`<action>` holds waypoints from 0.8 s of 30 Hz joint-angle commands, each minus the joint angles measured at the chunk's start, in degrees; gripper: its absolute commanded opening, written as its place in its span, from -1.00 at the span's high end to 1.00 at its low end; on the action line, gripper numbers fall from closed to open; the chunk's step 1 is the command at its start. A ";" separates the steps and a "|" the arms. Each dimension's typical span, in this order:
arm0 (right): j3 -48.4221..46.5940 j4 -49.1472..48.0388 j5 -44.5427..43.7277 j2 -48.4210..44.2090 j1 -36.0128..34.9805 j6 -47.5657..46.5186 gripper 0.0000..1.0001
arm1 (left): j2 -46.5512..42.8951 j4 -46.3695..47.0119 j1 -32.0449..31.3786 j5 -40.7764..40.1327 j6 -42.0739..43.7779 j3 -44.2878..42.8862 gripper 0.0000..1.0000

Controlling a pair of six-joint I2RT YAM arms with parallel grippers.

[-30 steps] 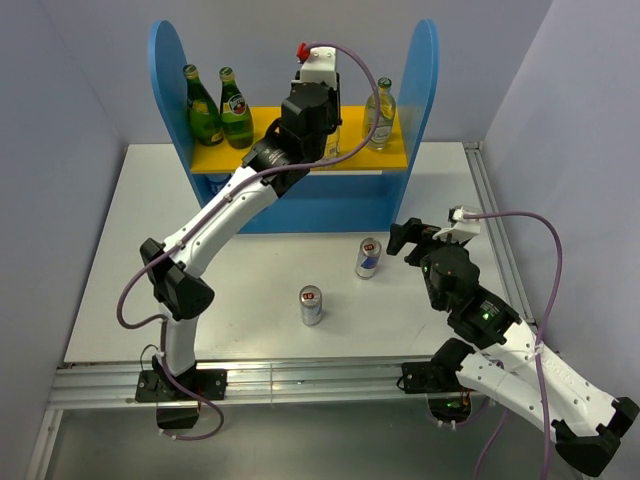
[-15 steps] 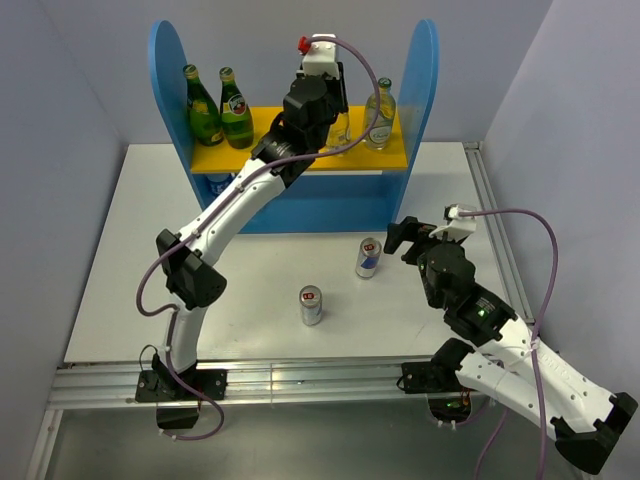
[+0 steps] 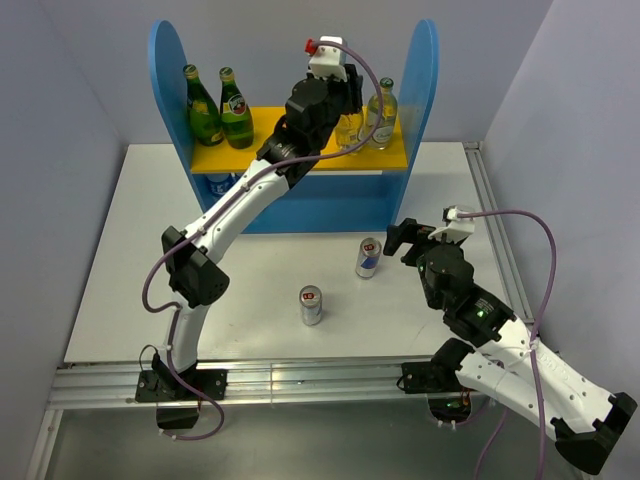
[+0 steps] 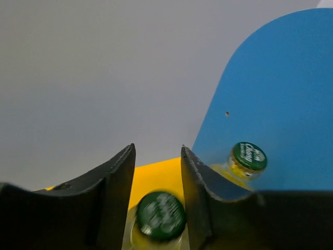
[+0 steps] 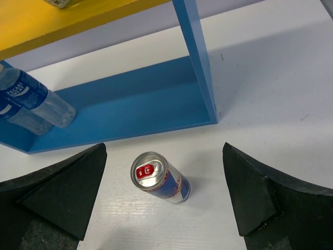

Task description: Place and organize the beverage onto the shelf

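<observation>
The shelf (image 3: 425,90) stands at the back. Two dark green bottles (image 3: 220,108) stand at the left of its yellow top board (image 3: 225,158), and a clear green-capped bottle (image 3: 380,112) stands at the right. My left gripper (image 3: 347,100) is opening around the second clear bottle (image 3: 347,132) just left of the first one. In the left wrist view its cap (image 4: 161,216) sits between the fingers of the gripper (image 4: 157,147). My right gripper (image 3: 403,238) is open and empty beside the blue-silver can (image 3: 368,258); that can (image 5: 158,177) stands on the table beyond its fingers (image 5: 164,148). The silver-red can (image 3: 311,305) stands on the table.
Two blue-labelled water bottles (image 5: 31,99) stand at the left of the shelf's lower blue base (image 5: 130,99), partly seen from above (image 3: 220,182). The standing clear bottle's cap (image 4: 248,156) is close to the right finger, against the blue side panel (image 4: 281,94).
My left gripper has moved a little to the right along the top board with the clear bottle, closer to the other clear bottle. The right gripper has barely moved.
</observation>
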State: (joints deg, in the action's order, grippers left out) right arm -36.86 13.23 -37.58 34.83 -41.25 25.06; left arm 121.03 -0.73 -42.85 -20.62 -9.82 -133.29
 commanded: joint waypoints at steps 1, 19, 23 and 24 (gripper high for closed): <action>0.30 -1.72 -0.21 -0.55 0.03 0.25 -0.98 | -0.36 4.07 -0.39 4.27 -1.60 1.01 0.04; 0.56 -1.81 -0.47 -0.46 0.03 0.52 -0.98 | -6.06 6.80 -1.27 4.89 -0.90 9.01 -0.58; 0.74 -1.81 -0.47 -0.38 0.03 0.52 -0.98 | -10.45 7.50 -2.15 4.27 -0.11 13.93 -0.60; 0.65 -1.98 -0.56 -0.29 0.03 0.52 -0.98 | -11.16 8.02 -2.41 4.19 0.07 15.94 -0.60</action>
State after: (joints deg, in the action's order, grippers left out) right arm -36.29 13.19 -37.50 34.63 -41.25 25.08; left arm 116.73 3.90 -43.92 -16.47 -10.44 -119.66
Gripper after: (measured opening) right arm 0.993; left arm 0.799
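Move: My left hand has its fingers around the neck of the clear bottle at the right end of the upper shelf, the bottle's middle about 9 cm straight below it. The neighbour bottle stands some 8 cm to my right and 2 cm farther out at the same height; the green bottle is roughly 24 cm to my left, level with it. From my right hand the clear bottle lies some 22 cm ahead, 11 cm left and 11 cm up. I let go of the clear bottle's neck, opening my left fingers to about twice their gap while easing some 2 cm right towards the neighbour bottle. Then, fingers spread, I sink about 5 cm alongside the neck towards the bottle's body, drawing back slightly at the very end. ##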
